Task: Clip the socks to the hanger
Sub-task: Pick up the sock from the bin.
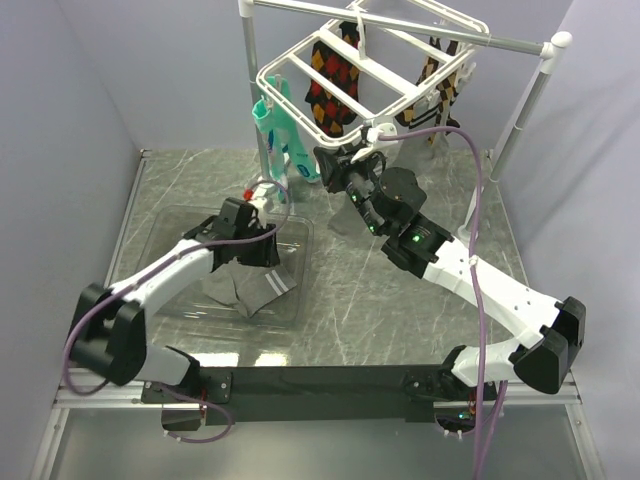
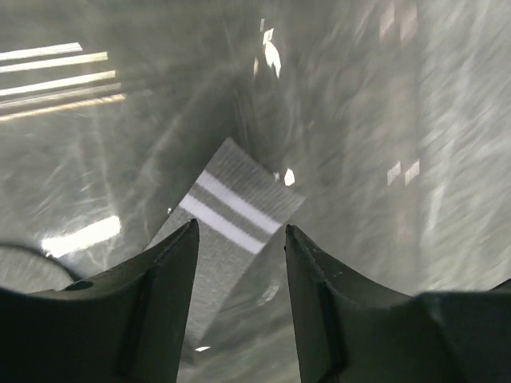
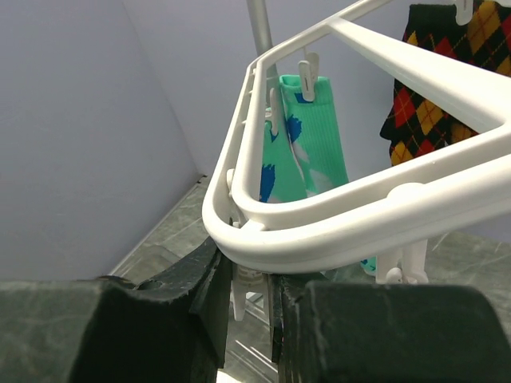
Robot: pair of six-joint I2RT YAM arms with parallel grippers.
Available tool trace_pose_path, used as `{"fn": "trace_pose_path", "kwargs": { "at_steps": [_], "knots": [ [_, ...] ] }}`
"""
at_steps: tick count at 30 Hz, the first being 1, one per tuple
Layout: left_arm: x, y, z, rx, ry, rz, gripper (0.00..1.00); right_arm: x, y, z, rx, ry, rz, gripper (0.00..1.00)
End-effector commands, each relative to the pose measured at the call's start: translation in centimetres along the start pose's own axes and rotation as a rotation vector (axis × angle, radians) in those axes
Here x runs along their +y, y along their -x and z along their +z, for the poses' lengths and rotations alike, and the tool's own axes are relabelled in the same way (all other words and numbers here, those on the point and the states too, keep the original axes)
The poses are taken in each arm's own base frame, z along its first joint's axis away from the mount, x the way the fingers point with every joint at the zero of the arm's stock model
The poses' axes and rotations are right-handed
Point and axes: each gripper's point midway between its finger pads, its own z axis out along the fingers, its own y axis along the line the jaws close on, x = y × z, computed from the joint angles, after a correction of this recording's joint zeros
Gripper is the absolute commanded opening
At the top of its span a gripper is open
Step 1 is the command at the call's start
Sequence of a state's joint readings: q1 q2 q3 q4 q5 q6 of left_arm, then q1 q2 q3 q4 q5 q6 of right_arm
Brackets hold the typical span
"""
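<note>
A grey sock [image 2: 231, 209] with two white stripes lies on the floor of a clear bin, seen in the left wrist view just ahead of and under the gap between my fingers. My left gripper [image 2: 239, 227] is open, reaches down into the bin [image 1: 292, 312] and holds nothing. From above, the grey socks [image 1: 250, 292] show beside my left gripper [image 1: 258, 245]. My right gripper [image 1: 337, 165] is up at the near corner of the white hanger [image 1: 312, 100]. There my right gripper [image 3: 249, 279] is shut on a small white clip [image 3: 249, 291] dangling under the hanger's rim [image 3: 359, 215].
Teal-and-white socks [image 1: 280, 135] hang clipped at the hanger's left corner. Dark argyle socks [image 1: 330, 80] hang further back. The hanger hangs from a metal rail with white poles [image 1: 525, 110]. Grey walls close in on the left and right.
</note>
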State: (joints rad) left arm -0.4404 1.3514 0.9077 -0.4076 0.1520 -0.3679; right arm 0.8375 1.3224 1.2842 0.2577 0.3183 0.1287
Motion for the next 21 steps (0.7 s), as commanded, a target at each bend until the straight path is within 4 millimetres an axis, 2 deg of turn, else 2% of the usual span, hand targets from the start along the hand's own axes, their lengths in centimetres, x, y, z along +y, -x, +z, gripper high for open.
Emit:
{"fn": "trace_pose_path", "kwargs": {
  "at_steps": [1,3,10,13,17,21],
  "knots": [
    [-0.5,-0.3,1.6,0.047,-0.100,0.140,0.53,0.5,1.6,-1.0,0.001,0.032,0.022,0.00],
    [-0.4,-0.1,2.3,0.030,-0.121,0.166,0.54,0.4,1.7,-1.1,0.004,0.031,0.018,0.00],
    [2.0,-0.8,4.2,0.035,-0.055,0.291,0.56,0.3,1.5,-1.6,0.025,0.031,0.012,0.00],
    [2.6,-1.5,4.6,0.059,-0.052,0.308,0.56,0.1,1.4,-1.7,0.027,0.026,0.006,0.00],
    [2.5,-2.6,4.9,0.059,-0.092,0.315,0.55,0.0,1.8,-1.8,0.021,0.018,0.001,0.00],
    [3.2,-2.3,4.9,0.044,-0.086,0.346,0.55,0.1,2.1,-1.9,0.020,0.024,0.000,0.00]
  ]
}}
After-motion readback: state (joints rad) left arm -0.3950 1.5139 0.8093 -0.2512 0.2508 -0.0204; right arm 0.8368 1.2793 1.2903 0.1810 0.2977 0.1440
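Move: The gray sock with the two white stripes lies on the bin floor almost right under the left hand, its middle some 12 cm below and about 1 cm back, its striped cuff pointing outward and to the right. The other gray sock lies about 10 cm to the hand's left and 1 cm back; the bin's right wall stands some 8 cm to its right, level with it. From the right hand, the striped sock is roughly 14 cm left, 6 cm back and 44 cm below. Towards the striped cuff of the gray sock the left hand sinks about 7 cm, quickly at first, then, after a brief slow spell with a slight reach forward and back, more gently. Meanwhile its wrist turns clockwise some 15 degrees, the fingers staying about half open and stopping above the cloth. The right hand keeps its hold at the hanger's near corner, easing back about 1 cm. ##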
